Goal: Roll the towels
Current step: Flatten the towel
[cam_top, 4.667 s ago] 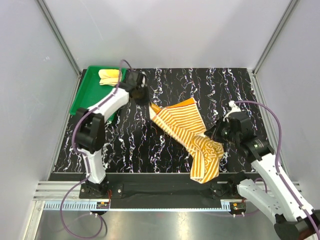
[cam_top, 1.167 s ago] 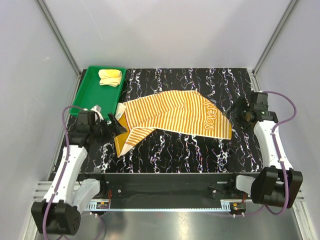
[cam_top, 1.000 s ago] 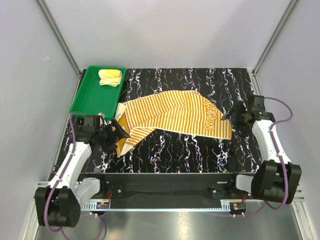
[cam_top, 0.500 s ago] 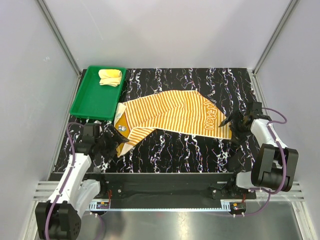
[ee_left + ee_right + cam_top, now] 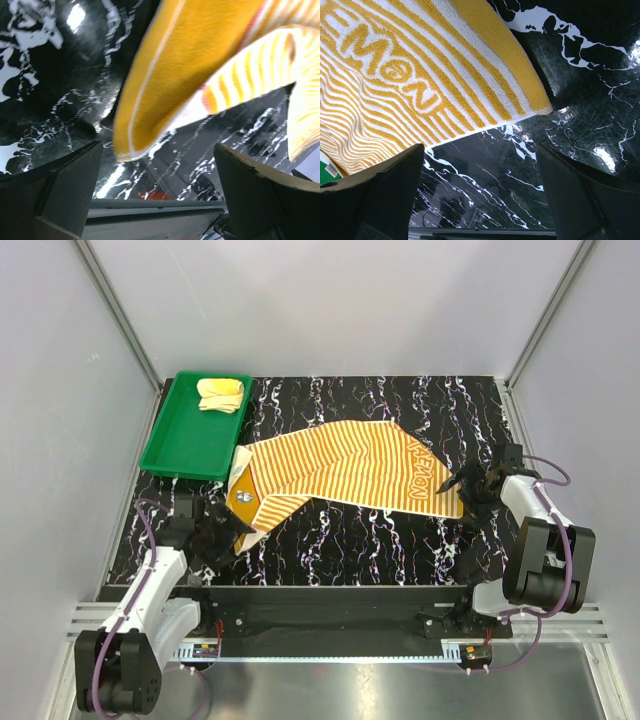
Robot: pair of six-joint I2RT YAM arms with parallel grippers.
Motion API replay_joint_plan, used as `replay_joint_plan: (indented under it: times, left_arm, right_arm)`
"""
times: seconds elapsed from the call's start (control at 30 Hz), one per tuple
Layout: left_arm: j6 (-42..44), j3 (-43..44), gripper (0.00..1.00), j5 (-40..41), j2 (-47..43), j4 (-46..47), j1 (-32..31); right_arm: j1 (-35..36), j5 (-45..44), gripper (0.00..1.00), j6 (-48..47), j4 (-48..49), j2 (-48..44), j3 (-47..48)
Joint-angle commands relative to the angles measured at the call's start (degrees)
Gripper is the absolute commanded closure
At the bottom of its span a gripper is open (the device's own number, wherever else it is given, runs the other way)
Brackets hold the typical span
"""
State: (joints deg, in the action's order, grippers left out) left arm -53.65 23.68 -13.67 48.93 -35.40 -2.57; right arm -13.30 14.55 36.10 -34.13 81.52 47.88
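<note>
The orange-and-cream striped towel [image 5: 350, 465] lies spread across the middle of the black marbled table [image 5: 370, 540]. Its left corner is folded over, showing the plain orange-yellow back [image 5: 190, 65] and a small white label [image 5: 243, 498]. My left gripper [image 5: 228, 532] is low at that folded corner, open, nothing between its fingers [image 5: 55, 195]. My right gripper [image 5: 462, 484] is at the towel's right corner [image 5: 542, 106], near the woven lettering [image 5: 385, 70], also open and empty. The plain pale yellow towel [image 5: 221, 393] sits bunched in the far end of the green tray [image 5: 185, 440].
The green tray stands at the table's far left corner. Grey walls with metal posts enclose the table on the left, right and back. The table's front edge with its metal rail [image 5: 330, 595] runs just below both grippers.
Both arms have drawn back and lowered, bringing the grippers down beside the striped towel's left and right corners. The striped towel has been spread out on the table, and both grippers have opened.
</note>
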Motion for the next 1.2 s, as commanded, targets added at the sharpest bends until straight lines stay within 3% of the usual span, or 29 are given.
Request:
replay_joint_plan:
  times: [0.0, 0.17, 0.3, 0.4, 0.5, 0.57, 0.8, 0.97, 1.17]
  left_arm:
    - [-2.0, -2.8, 0.01, 0.5, 1.1, 2.9, -0.2]
    - [-2.6, -4.4, 0.01, -0.3, 3.0, 7.4, -0.2]
    - [-1.6, -5.0, 0.02, -0.6, 6.2, 11.2, -0.3]
    - [-1.2, -5.8, 0.16, -1.7, 7.2, 14.1, -0.3]
    - [-1.1, -6.5, 0.42, -2.7, 7.2, 16.2, -0.3]
    - [-0.8, -6.6, 0.59, -2.9, 7.3, 16.6, -0.3]
    - [1.1, -6.3, 1.00, -3.8, 7.1, 16.7, -0.2]
    - [2.2, -4.1, 1.00, -2.4, 6.2, 15.3, -0.2]
    - [3.9, -2.9, 1.00, -2.9, 8.3, 15.9, 0.0]
  right_arm:
    - [-0.4, 1.6, 0.00, -1.1, 1.6, 0.9, 1.4]
    - [-0.5, 2.5, 0.01, -0.4, 3.5, 1.3, 0.7]
    - [-0.5, 3.6, 0.09, 0.2, 4.6, 0.9, -0.9]
    - [-0.5, 3.5, 0.19, 0.6, 5.2, 0.8, -2.0]
    - [-0.6, 2.7, 0.26, 1.2, 5.5, 0.7, -2.8]
    - [-0.6, 1.7, 0.27, 1.4, 5.4, 0.6, -3.1]
    - [-3.1, -5.1, 0.26, 1.3, 3.4, -0.4, -3.1]
    - [-8.2, -3.3, 0.29, -0.2, 3.5, 5.0, -2.8]
    - [-9.1, 0.5, 0.44, 0.5, 6.5, 9.3, -4.2]
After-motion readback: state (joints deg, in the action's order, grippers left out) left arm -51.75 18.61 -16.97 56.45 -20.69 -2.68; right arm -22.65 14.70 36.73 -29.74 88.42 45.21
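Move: The folded-over towel's near left corner lies about 3 cm below the left hand, 1 cm ahead and 1 cm to its left. The white hem is about 3 cm ahead and 4 cm right of that hand, and the bear print some 13 cm straight ahead. The right hand's corner is about 4 cm to its right, 1 cm back and 4 cm below; the printed letters sit roughly 11 cm ahead of that hand and 6 cm left. Sink the left gripper onto the table with a short push forward, about 2.5 cm down overall and slightly right, and close it fully to pinch the towel's near left corner. Meanwhile narrow the right gripper to just over half open while sliding it some 4 cm right and 4 cm down, turning 10 degrees clockwise, until its fingertips straddle the near right corner, not yet gripping. ##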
